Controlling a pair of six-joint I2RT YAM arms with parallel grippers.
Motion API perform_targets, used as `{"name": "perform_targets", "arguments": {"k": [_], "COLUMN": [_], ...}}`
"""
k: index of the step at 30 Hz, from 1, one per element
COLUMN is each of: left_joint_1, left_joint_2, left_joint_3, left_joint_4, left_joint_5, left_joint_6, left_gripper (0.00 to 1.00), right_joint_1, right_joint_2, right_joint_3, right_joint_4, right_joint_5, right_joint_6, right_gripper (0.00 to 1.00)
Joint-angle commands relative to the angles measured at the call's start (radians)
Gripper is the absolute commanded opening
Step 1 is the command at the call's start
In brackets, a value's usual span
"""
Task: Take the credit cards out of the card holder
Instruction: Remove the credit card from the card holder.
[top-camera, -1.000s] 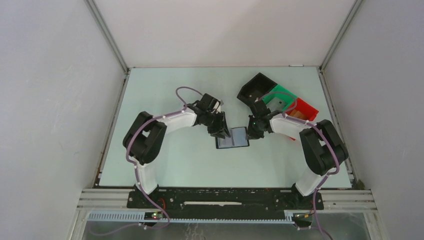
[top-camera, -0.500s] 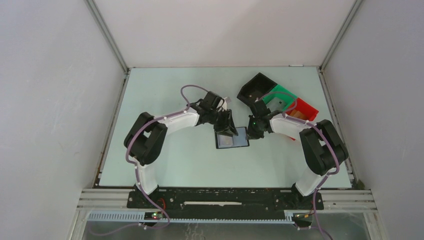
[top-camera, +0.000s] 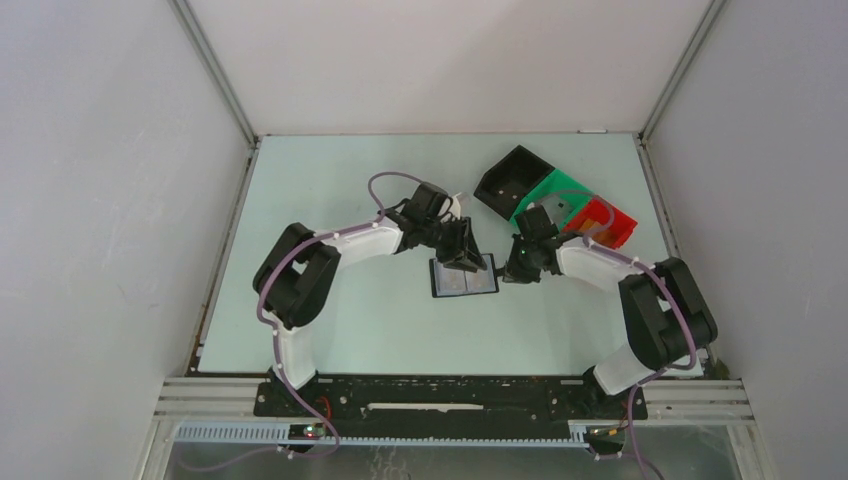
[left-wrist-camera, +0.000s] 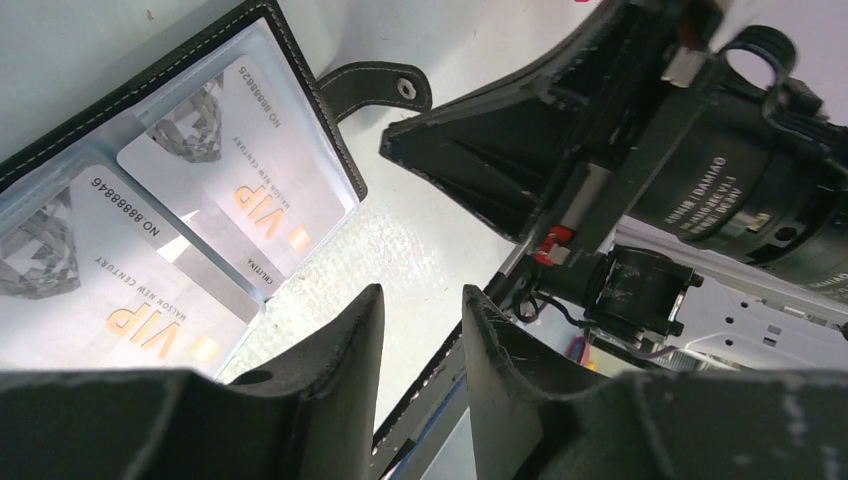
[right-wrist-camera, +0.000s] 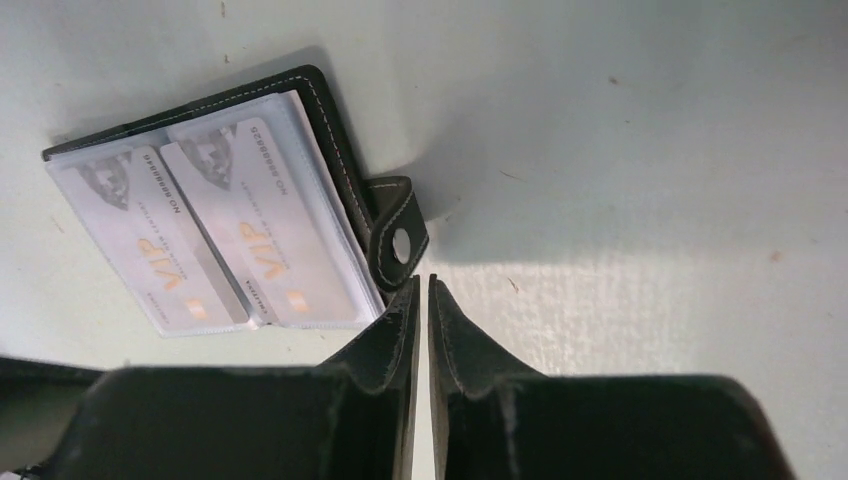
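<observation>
The card holder (top-camera: 463, 279) lies open and flat on the table, its black closure tab (right-wrist-camera: 400, 236) sticking out from one edge. Two pale credit cards marked VIP sit side by side in its clear sleeves, one (right-wrist-camera: 268, 225) beside the other (right-wrist-camera: 140, 235); the left wrist view shows them too (left-wrist-camera: 240, 170). My left gripper (left-wrist-camera: 420, 305) hovers open over bare table beside the holder's corner, with nothing between its fingers. My right gripper (right-wrist-camera: 421, 288) is shut and empty, its tips just short of the tab. In the top view both grippers, left (top-camera: 466, 259) and right (top-camera: 513, 273), flank the holder's right end.
A black bin (top-camera: 508, 180), a green bin (top-camera: 558, 201) and a red bin (top-camera: 607, 222) stand in a row at the back right, close behind my right arm. The cell's walls enclose the table on three sides.
My left gripper has swung to the right, from the holder's left half to its upper right corner. The right arm has shifted right and slightly nearer, its gripper staying shut by the tab.
</observation>
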Motion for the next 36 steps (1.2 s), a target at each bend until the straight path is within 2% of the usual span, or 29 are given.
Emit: {"name": "perform_targets", "arguments": {"k": [1, 7, 15, 26, 36], "left_joint_1": [0.017, 0.059, 0.059, 0.059, 0.066], "left_joint_2": [-0.019, -0.046, -0.005, 0.07, 0.085], "left_joint_3": [0.04, -0.025, -0.064, -0.052, -0.068], "left_joint_4": [0.034, -0.009, 0.027, 0.044, 0.032], "left_joint_5": [0.017, -0.049, -0.051, -0.052, -0.083], "left_joint_6": [-0.018, -0.028, -0.077, -0.088, -0.083], "left_gripper": [0.4, 0.4, 0.4, 0.41, 0.41], "right_joint_1": [-0.013, 0.005, 0.021, 0.01, 0.002], "right_joint_2": [-0.102, -0.152, -0.053, 0.05, 0.068], "right_joint_3": [-0.012, -0.014, -0.005, 0.01, 0.01], "right_joint_4": [-0.015, 0.042, 0.16, 0.206, 0.219], "right_joint_5": [0.026, -0.021, -0.095, -0.092, -0.115], "right_joint_6": [0.0, 0.018, 0.077, 0.105, 0.107], "right_gripper": [0.14, 0.15, 0.15, 0.14, 0.16]}}
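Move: The right-hand VIP card, in the opened card holder, lies about 3 cm ahead and 1 cm to the right of the left hand and some 8 cm below it. Its neighbour, the left-hand card, is about 6 cm to its left and level with it. From the right hand, the right-hand card is about 6 cm left, 3 cm ahead and just below; the snap tab stands only about 2 cm ahead and 1 cm left. Forward about 2 cm and leftward nearly 3, then almost straight down close to 5 cm, the left hand goes to the inner edge of the right-hand card, turning about 10 degrees, its fingers staying part open. The right hand, fingers still shut, hops up 4 cm and over leftward about 3.5 cm, past the holder's right edge, coming back down to set its tips on the right-hand sleeve. ##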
